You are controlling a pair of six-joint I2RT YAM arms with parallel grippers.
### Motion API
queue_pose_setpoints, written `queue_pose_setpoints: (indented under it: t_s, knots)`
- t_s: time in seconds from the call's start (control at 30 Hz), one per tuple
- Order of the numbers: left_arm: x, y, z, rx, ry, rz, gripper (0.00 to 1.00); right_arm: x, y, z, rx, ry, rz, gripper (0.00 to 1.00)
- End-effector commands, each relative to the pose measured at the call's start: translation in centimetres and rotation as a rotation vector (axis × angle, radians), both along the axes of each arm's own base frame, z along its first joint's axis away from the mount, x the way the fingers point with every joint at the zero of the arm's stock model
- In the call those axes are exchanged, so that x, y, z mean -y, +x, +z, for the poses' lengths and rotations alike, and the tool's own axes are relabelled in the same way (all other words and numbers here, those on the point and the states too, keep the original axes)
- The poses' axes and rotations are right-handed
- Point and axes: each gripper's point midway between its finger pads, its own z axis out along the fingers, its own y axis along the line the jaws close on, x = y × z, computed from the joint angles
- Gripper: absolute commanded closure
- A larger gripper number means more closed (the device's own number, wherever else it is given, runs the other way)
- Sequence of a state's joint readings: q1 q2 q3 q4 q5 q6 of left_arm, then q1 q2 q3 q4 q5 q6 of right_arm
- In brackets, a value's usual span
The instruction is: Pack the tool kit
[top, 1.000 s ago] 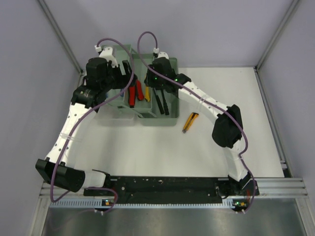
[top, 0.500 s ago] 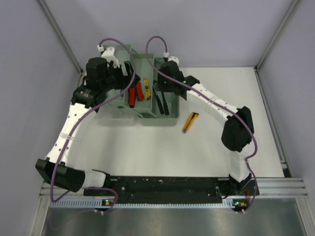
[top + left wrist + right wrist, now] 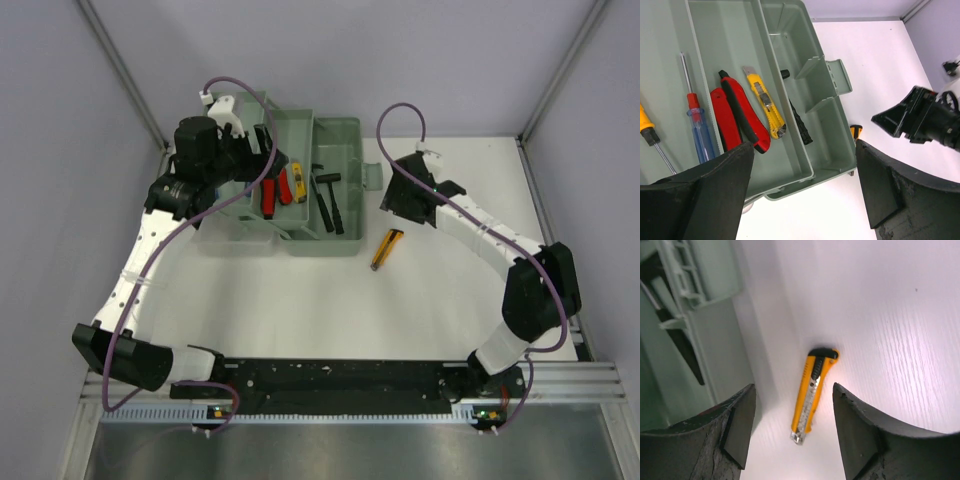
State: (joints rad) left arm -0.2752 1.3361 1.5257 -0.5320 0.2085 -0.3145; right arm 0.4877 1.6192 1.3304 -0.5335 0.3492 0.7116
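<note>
The sage-green toolbox [image 3: 345, 133] stands open at the back of the table. Its tray holds red-handled pliers [image 3: 735, 117], a yellow utility knife [image 3: 765, 102] and two screwdrivers [image 3: 695, 125]. Black hammers [image 3: 328, 200] lie in the right compartment. A second yellow utility knife [image 3: 387, 248] lies on the table right of the box. My right gripper [image 3: 794, 387] is open and empty above this knife [image 3: 813, 392], which shows between the fingers. My left gripper [image 3: 804, 145] is open and empty over the box's left part. In the top view the left gripper [image 3: 258, 150] is over the tray and the right gripper [image 3: 398, 212] is beside the box.
The box's latch tab [image 3: 372, 176] sticks out toward the right arm. Grey walls and metal rails bound the white table [image 3: 300, 310] on the left, back and right. The arms' black base rail [image 3: 340, 378] runs along the near edge.
My right arm has pulled back out of the toolbox and swung right, to above the loose knife. The hammers now show in the right compartment. The left arm has stayed put.
</note>
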Motion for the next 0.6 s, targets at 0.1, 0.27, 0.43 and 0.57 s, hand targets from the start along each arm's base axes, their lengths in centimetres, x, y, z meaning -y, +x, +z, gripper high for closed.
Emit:
queue_pose_setpoints:
  t_s: [0.1,0.27,0.43,0.57]
  knots:
    - [-0.4,0.4,2.0,0.061,-0.017,0.024,0.14,0.3,-1.7,-5.4,-0.147,0.014,-0.074,0.39]
    - [-0.5,0.4,2.1,0.065,-0.012,0.027,0.14,0.0,-1.6,-8.2,-0.21,-0.007,-0.082,0.39]
    - [-0.6,0.3,2.5,0.072,-0.008,0.03,0.14,-0.4,-1.6,-10.6,-0.27,-0.013,-0.085,0.4]
    - [-0.6,0.2,2.7,0.076,-0.009,0.03,0.14,0.3,-1.5,-11.8,-0.282,-0.051,-0.118,0.44]
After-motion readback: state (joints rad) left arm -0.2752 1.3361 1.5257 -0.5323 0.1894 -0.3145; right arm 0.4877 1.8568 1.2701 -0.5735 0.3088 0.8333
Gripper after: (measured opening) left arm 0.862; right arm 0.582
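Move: Almost underneath the open right hand lies the last loose utility knife, orange and black, about 15 cm down, 4 cm back and 2 cm to the left. The green case's side latch stands some 13 cm ahead of this hand, 6 cm left and 11 cm lower; the hammer in the case lies about 7 cm ahead, 15 cm left and 14 cm lower. From the left hand, the knife is roughly 25 cm right, 2 cm back and 35 cm below. Sinking some 12 cm beside the case, the right hand comes down towards the loose utility knife, easing back about 2.5 cm, most of it at the very start. Its wrist meanwhile tips the fingers nearly 20 degrees more steeply downward; they stay open, one coming to each side of the handle just above it, with no touch to be seen. ##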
